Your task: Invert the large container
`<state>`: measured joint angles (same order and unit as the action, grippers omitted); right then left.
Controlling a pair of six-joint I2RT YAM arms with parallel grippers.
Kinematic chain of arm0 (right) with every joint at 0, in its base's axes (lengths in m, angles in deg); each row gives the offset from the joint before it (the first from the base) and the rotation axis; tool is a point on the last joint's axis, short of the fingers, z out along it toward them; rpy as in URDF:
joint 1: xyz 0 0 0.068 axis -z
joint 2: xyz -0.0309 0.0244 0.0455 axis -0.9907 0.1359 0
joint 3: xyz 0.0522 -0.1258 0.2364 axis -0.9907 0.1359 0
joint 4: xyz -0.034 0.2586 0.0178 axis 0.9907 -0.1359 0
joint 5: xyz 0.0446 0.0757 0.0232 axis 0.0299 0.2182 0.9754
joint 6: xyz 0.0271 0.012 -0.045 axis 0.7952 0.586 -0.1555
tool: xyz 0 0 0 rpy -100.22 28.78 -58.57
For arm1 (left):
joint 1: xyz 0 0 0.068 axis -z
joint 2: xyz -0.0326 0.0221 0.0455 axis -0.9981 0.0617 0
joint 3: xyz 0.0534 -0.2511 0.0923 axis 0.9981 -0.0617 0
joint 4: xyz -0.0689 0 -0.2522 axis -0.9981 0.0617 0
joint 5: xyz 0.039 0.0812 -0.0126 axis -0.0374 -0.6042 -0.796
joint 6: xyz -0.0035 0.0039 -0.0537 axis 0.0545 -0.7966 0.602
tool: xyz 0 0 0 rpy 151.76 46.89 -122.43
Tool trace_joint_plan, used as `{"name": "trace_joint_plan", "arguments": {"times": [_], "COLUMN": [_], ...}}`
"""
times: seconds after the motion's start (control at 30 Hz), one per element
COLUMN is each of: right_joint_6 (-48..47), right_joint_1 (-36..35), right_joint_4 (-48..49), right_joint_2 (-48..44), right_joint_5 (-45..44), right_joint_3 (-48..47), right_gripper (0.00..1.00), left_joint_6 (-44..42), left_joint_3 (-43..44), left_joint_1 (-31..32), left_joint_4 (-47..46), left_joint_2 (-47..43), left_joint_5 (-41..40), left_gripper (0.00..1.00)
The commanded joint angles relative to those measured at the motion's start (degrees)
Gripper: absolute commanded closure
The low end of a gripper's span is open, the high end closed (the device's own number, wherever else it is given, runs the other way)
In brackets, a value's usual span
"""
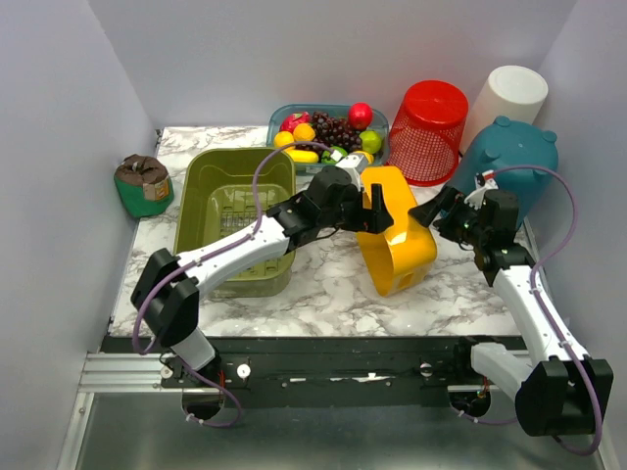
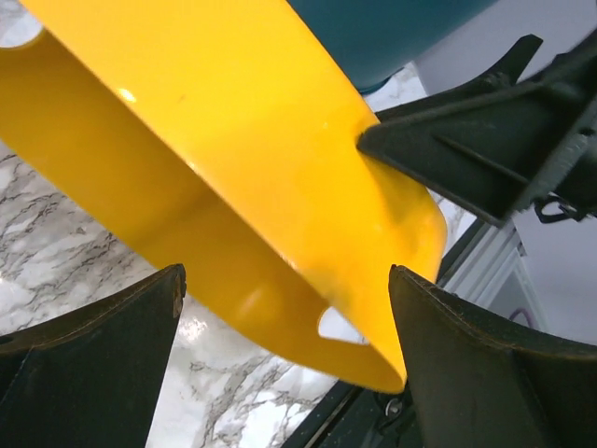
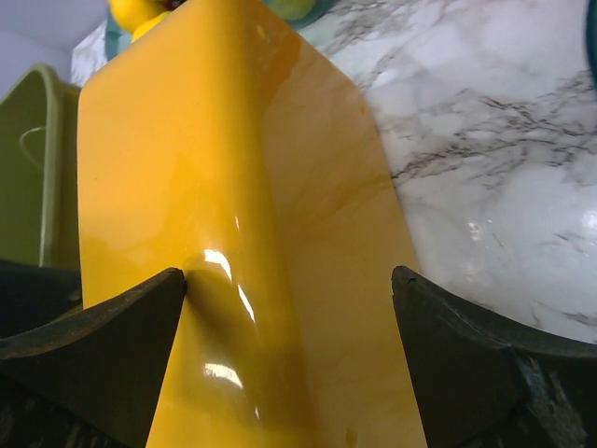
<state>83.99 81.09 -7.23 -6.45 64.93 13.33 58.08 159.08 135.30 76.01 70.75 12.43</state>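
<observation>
The large container [image 1: 397,235] is a glossy yellow tub lying tilted on its side in the middle of the marble table. My left gripper [image 1: 374,210] is at its upper left end. In the left wrist view this gripper [image 2: 287,308] is open, and the yellow rim [image 2: 373,345] with its handle hole runs between the fingers. My right gripper [image 1: 432,211] is close against the tub's right side. In the right wrist view it [image 3: 289,308] is open too, with the yellow wall [image 3: 233,233] filling the gap between the fingers.
An olive green bin [image 1: 235,211] stands left of the tub. At the back are a tray of fruit [image 1: 328,132], a red mesh basket [image 1: 431,127], a white cylinder [image 1: 509,98] and a teal container [image 1: 505,162]. A small green pouch [image 1: 144,184] sits far left.
</observation>
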Motion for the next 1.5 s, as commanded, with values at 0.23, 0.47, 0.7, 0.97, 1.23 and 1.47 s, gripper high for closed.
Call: {"name": "trace_joint_plan", "arguments": {"times": [0.23,0.47,0.7,0.97,1.23,1.47], "right_joint_6": [3.08,3.26,4.75,2.21,-1.31,-0.79], "right_joint_1": [0.22,0.22,0.22,0.14,0.31,0.31], "right_joint_4": [11.54,11.83,11.82,1.58,-5.93,-5.4], "right_joint_2": [0.09,-1.04,-1.14,-11.15,-11.86,-7.9], "right_joint_5": [13.38,14.09,16.81,5.15,-2.69,-6.98], "right_joint_3": [5.73,5.91,5.2,0.12,-5.17,-2.71], "right_gripper": [0.03,0.04,0.05,0.05,0.03,0.03], "left_joint_6": [4.28,5.68,9.38,21.47,38.21,37.77], "left_joint_3": [-7.49,-16.8,-20.95,-11.39,-5.21,-16.79], "left_joint_1": [-0.15,-0.94,-2.78,-2.87,-3.75,-6.12], "left_joint_4": [-6.24,-21.76,-33.92,-58.73,-80.25,-75.16], "left_joint_2": [3.27,1.33,2.91,16.32,28.57,26.83], "left_joint_5": [-1.12,5.8,12.75,28.13,31.32,24.12], "left_gripper": [0.42,0.71,1.0,1.0,1.0,1.0]}}
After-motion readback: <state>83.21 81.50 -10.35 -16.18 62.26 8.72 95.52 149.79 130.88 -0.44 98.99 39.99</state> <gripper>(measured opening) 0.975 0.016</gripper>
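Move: The yellow container stands tipped on its side between the hands. Its middle is about 5 cm to the left gripper's right, 5 cm back and 7 cm below. From the right gripper it is some 7 cm left, 6 cm back and 6 cm below. The fruit bin lies about 18 cm ahead and 10 cm left of the left gripper. From the right gripper, the red basket is some 17 cm straight ahead, and the blue bucket about 17 cm right and 8 cm ahead. Shut the left gripper from wide open while it dips and rises again nearly in place, then push its closed tips rightward about 7 cm against the yellow container's left edge, rolling the wrist some 40 degrees so its left side dips. Ease the open right gripper about 4 cm left, then back right and up some 8 cm, staying close over the container's top, and settle slightly lower. ##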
